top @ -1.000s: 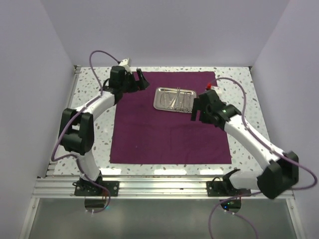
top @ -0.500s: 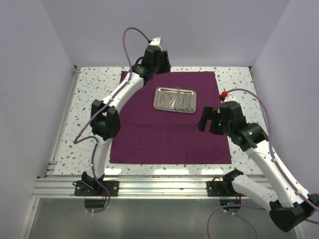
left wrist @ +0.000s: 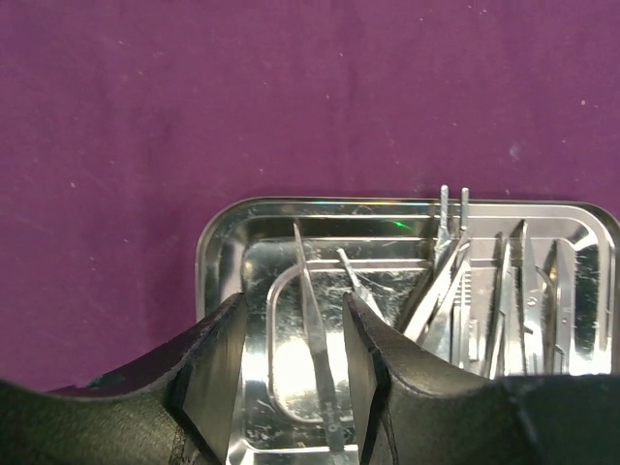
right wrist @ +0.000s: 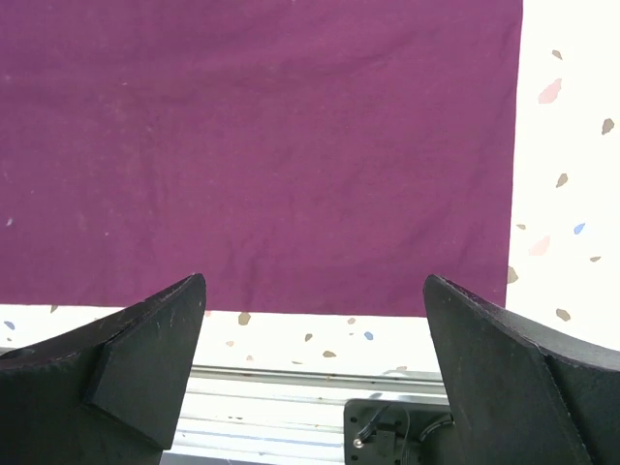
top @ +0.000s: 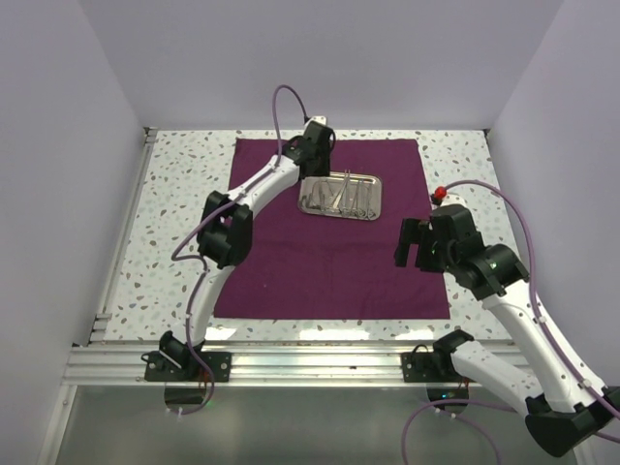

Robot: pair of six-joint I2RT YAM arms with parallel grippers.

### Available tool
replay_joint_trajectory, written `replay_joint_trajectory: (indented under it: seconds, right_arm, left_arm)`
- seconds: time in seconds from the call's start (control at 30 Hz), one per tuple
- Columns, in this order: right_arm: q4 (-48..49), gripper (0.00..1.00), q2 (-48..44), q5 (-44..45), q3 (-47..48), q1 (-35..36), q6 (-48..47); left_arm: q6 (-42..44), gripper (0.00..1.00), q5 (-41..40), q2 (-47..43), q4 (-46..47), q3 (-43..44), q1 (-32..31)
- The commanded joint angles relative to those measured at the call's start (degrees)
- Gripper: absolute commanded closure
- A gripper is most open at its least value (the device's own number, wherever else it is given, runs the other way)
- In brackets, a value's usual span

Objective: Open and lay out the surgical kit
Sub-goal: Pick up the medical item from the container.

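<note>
The dark purple cloth wrap (top: 329, 262) lies spread flat on the table. On its far half sits the shiny steel tray (top: 308, 206) holding several thin silver instruments (top: 344, 196). My left gripper (top: 313, 174) hangs over the tray's left end. In the left wrist view its jaws (left wrist: 293, 305) are partly narrowed and straddle one thin pair of tweezers (left wrist: 315, 334), with a gap on each side. More instruments (left wrist: 504, 300) lie packed at the tray's (left wrist: 208, 254) right side. My right gripper (top: 412, 244) stands wide open and holds nothing, above the cloth's near right part (right wrist: 291, 145).
Speckled white tabletop (top: 174, 194) surrounds the cloth. White walls close in the left, right and far sides. An aluminium rail (top: 320, 363) with the arm bases runs along the near edge, and the right wrist view shows it (right wrist: 291, 387) just past the cloth's edge.
My left arm has swung from the cloth's far left corner over to the tray, and its jaws have narrowed. My right arm has pulled back from the tray toward the near right.
</note>
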Motion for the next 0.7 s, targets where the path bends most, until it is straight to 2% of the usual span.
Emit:
replay_joint_trajectory:
  seconds: [0.0,0.5,0.67]
  right_arm:
    - [-0.7,0.02,0.7,1.8,0.5,0.1,0.9]
    - [0.3,0.02,4.8,3.0,1.6,0.0,1.2]
    - [0.3,0.02,5.2,3.0,1.6,0.0,0.3]
  left_arm:
    - [3.3,0.52,-2.1,-0.1,1.4,0.1,0.4]
    - [3.8,0.53,0.9,6.0,3.0,0.3,0.4]
    - [3.8,0.79,0.6,7.3,2.0,1.2,0.4]
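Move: The medical item, the slim instrument at the tray's left end, lies about 6 cm below the left hand, its middle roughly 2 cm back and 1 cm to the right. From this hand, a short thin tool lies some 4 cm right and 2 cm back, and the bundled tweezers lie about 7 cm right and 1 cm back, both about 6 cm below. From the right hand, the slim instrument is roughly 30 cm ahead, 25 cm left and 17 cm below. The left hand first hovers over the far half of the slim instrument with its fingers half open, then sinks almost straight down into the tray's left end by about 5.5 cm, keeping its forward slant. As it reaches the bottom, its fingers close to roughly half their earlier gap around the slim instrument's shaft near the far end, while the right hand, empty and wide open, eases about 2 cm down well away from the tray. ##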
